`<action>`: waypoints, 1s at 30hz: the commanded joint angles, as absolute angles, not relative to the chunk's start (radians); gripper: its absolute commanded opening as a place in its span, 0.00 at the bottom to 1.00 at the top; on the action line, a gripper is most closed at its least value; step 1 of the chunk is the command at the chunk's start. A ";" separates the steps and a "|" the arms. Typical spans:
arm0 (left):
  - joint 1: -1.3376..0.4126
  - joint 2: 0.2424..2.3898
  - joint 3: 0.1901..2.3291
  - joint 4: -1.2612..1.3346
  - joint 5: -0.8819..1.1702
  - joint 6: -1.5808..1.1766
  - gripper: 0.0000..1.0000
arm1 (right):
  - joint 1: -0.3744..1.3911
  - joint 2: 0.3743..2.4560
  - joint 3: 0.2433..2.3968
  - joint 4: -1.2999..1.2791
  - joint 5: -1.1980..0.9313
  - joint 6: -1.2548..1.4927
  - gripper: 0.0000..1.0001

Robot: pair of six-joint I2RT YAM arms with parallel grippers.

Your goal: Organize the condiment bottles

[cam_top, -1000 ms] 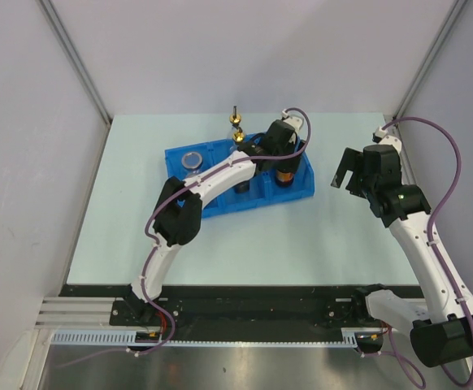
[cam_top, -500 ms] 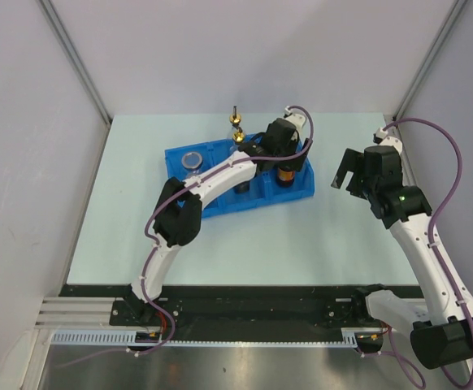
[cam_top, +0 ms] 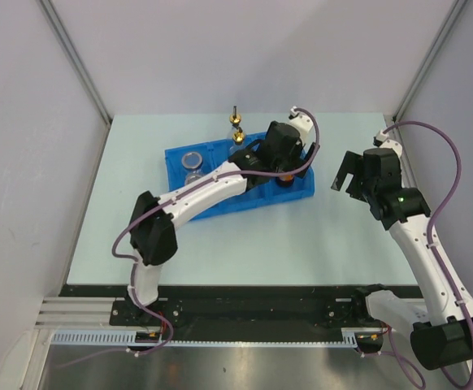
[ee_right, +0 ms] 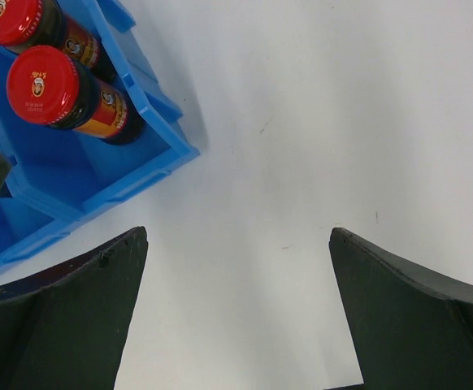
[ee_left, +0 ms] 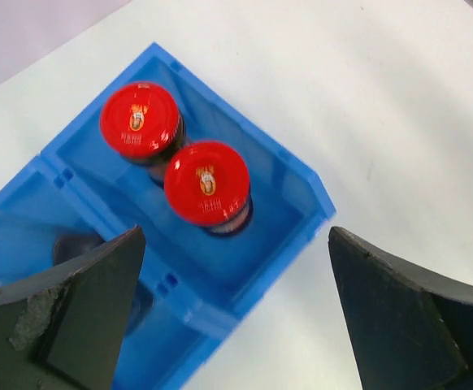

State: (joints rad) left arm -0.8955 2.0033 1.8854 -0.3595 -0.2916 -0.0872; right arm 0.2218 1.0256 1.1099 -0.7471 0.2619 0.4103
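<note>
Two red-lidded dark jars [ee_left: 206, 182] [ee_left: 140, 119] stand side by side in the end compartment of the blue tray [ee_left: 293, 166]. My left gripper [ee_left: 235, 234] hovers above them, open, with nothing between its fingers. From above, the left gripper [cam_top: 288, 162] covers that right compartment. Two tall clear bottles with gold spouts [cam_top: 238, 138] [cam_top: 234, 119] stand at the tray's far side. A short clear jar [cam_top: 192, 160] sits in the left compartment. My right gripper [cam_top: 344, 171] is open and empty over bare table right of the tray; its view catches the red-lidded jars [ee_right: 41, 85].
The blue tray [cam_top: 180, 154] lies at an angle on the pale table [cam_top: 245, 244], toward the back. Grey walls close in the table on three sides. The left arm stretches across the tray's middle compartment and hides it.
My left gripper has opened off the red-lidded jar and lifted above it, and the left arm's elbow has swung down and to the left. The right arm has not moved.
</note>
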 commanded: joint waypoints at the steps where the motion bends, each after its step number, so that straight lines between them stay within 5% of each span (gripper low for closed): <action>1: -0.911 1.829 1.728 -0.322 -0.327 -0.109 1.00 | 0.215 0.993 1.100 -0.733 0.270 0.425 1.00; 13: -0.913 1.197 1.083 -0.264 -0.426 -0.282 1.00 | 0.216 0.948 1.035 -0.696 0.273 0.454 1.00; 30: -0.913 0.845 0.879 -0.515 -0.686 -0.426 1.00 | 0.215 0.786 0.894 -0.634 0.317 0.471 1.00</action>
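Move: The red-lidded jar just set down in the tray's right compartment stands about 5 cm ahead of the left hand and 11 cm below it. The second red-lidded jar is some 7 cm beyond it. The nearer tall bottle stands about 12 cm to the left of the first jar and 2 cm nearer the robot; the near glass jar is roughly 26 cm left of the hand and 2 cm back. From the right hand, the first jar lies some 13 cm ahead, 17 cm left and 11 cm down. The red-lidded jar, already free, is left behind as the open left hand sweeps about 25 cm left and 15 cm back, passing on the near side of the tall bottles to end in front of the glass jars. It hardly changes height overall and turns some 20 degrees counter-clockwise. The empty right hand eases a few centimetres down and back, fingers open. ##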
